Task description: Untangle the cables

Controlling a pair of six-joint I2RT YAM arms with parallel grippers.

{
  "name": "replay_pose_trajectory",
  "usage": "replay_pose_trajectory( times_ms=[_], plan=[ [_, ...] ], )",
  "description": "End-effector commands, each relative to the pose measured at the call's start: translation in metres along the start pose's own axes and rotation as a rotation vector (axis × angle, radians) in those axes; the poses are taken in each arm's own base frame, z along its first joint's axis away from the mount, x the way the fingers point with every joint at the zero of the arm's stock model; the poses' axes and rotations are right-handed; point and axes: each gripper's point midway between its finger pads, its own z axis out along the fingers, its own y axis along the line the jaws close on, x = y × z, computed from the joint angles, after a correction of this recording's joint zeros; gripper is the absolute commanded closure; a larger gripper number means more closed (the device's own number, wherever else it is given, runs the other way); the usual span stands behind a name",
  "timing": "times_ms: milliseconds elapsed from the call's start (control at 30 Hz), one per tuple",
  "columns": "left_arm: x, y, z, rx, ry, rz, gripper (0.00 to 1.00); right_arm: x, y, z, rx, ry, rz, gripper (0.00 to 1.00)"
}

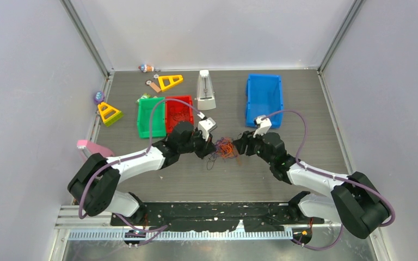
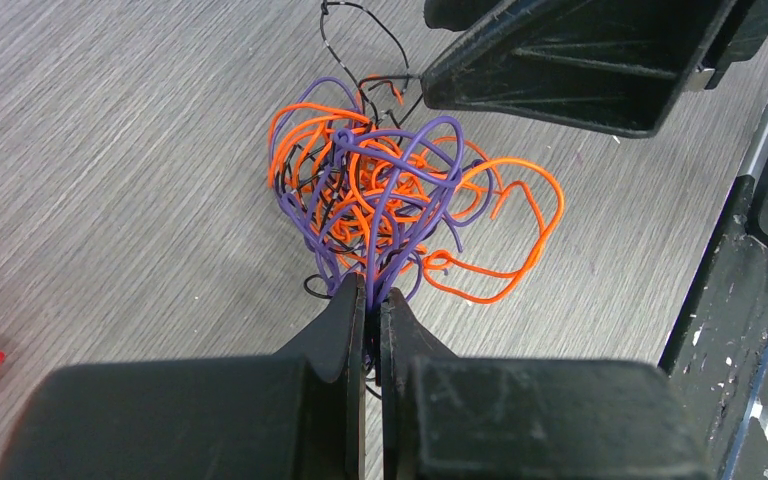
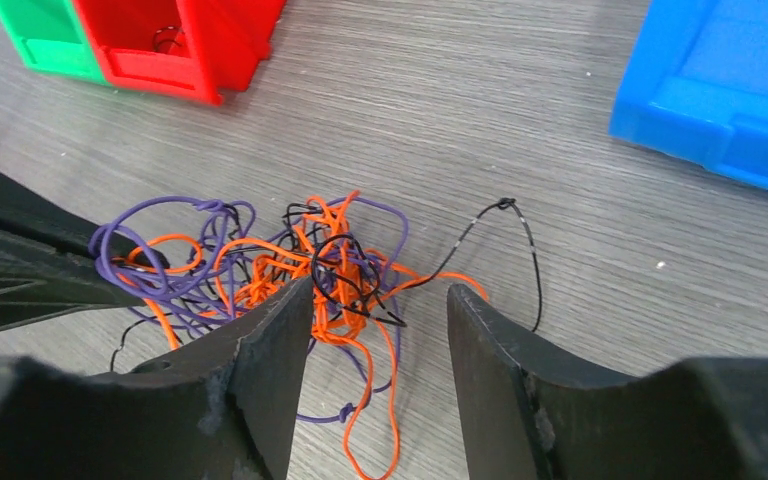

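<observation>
The cables (image 1: 224,148) form a small tangled clump of orange, purple and black strands held up above the table between my two grippers. In the left wrist view the cables (image 2: 390,200) fan out from my left gripper (image 2: 373,292), which is shut on a bundle of purple strands. The right wrist view has the cables (image 3: 290,260) in front of my right gripper (image 3: 380,295); its fingers stand apart, with orange and black strands between them and nothing pinched. My left gripper (image 1: 209,145) is at the clump's left, my right gripper (image 1: 238,147) at its right.
A green bin (image 1: 151,117) and a red bin (image 1: 178,113) stand behind the left arm, a blue bin (image 1: 264,98) at the back right. A white metronome-like object (image 1: 206,89), yellow triangles (image 1: 170,81) and small toys lie along the back left.
</observation>
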Motion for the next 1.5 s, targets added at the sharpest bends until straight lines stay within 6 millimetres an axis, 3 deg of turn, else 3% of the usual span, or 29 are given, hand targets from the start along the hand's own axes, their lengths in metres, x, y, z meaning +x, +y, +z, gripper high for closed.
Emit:
replay_pose_trajectory(
  times_ms=[0, 300, 400, 467, 567, 633, 767, 933, 1267, 1367, 1467],
  plan=[
    [-0.029, -0.006, -0.003, 0.019, -0.093, 0.056, 1.00, -0.026, -0.004, 0.002, 0.044, -0.068, -0.014, 0.44],
    [-0.029, -0.005, -0.002, 0.020, -0.086, 0.051, 1.00, -0.010, 0.017, 0.020, -0.074, 0.039, -0.023, 0.40],
    [-0.029, -0.007, -0.002, 0.030, -0.087, 0.052, 1.00, -0.009, 0.019, 0.023, -0.081, 0.049, -0.020, 0.48],
    [-0.030, -0.007, -0.003, 0.026, -0.094, 0.054, 1.00, -0.013, 0.018, 0.022, -0.071, 0.033, -0.021, 0.60],
    [-0.031, -0.002, -0.005, -0.006, -0.097, 0.052, 1.00, -0.021, 0.002, 0.018, 0.026, -0.012, -0.013, 0.87],
    [-0.030, 0.010, -0.006, -0.079, -0.093, 0.039, 1.00, -0.027, -0.017, 0.013, 0.134, -0.047, 0.003, 0.94],
    [-0.026, 0.056, -0.024, -0.365, -0.081, -0.003, 1.00, -0.041, -0.051, -0.009, 0.340, -0.135, 0.045, 0.95],
    [-0.024, 0.101, -0.076, -0.697, -0.213, -0.073, 1.00, -0.049, -0.087, -0.045, 0.543, -0.275, 0.121, 0.95],
    [-0.023, 0.130, -0.131, -0.980, -0.329, -0.136, 1.00, -0.053, -0.131, -0.105, 0.833, -0.434, 0.226, 0.95],
    [-0.021, 0.132, -0.137, -1.012, -0.336, -0.145, 1.00, -0.053, -0.137, -0.117, 0.871, -0.459, 0.238, 0.95],
    [-0.024, 0.127, -0.129, -0.953, -0.333, -0.124, 1.00, -0.056, -0.132, -0.118, 0.831, -0.471, 0.234, 0.95]
  ],
)
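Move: The right hand hovers open over a black cable strand, about 1 cm ahead of it, 2 cm to its left and 2 cm below; the tangle's middle is roughly 5 cm left of that hand, 3 cm back and 4 cm lower, and the blue bin some 14 cm ahead and 10 cm right, about 6 cm lower. The shut left hand holds purple strands, with the tangle's middle 5 cm to its right, level fore and aft and 3 cm lower, and the red bin about 12 cm ahead, 16 cm left and 6 cm lower. While the left hand keeps still with its grip on the tangle, the right eases down and slightly left and pinches the black strand, closing from about half open. Then both pull apart at once: the right goes about 17 cm right, rising some 5 cm and turning 50 degrees clockwise, as the left draws the tangle 15 cm left and 6 cm forward towards the red bin, lifting slightly and turning 50 degrees counter-clockwise. ##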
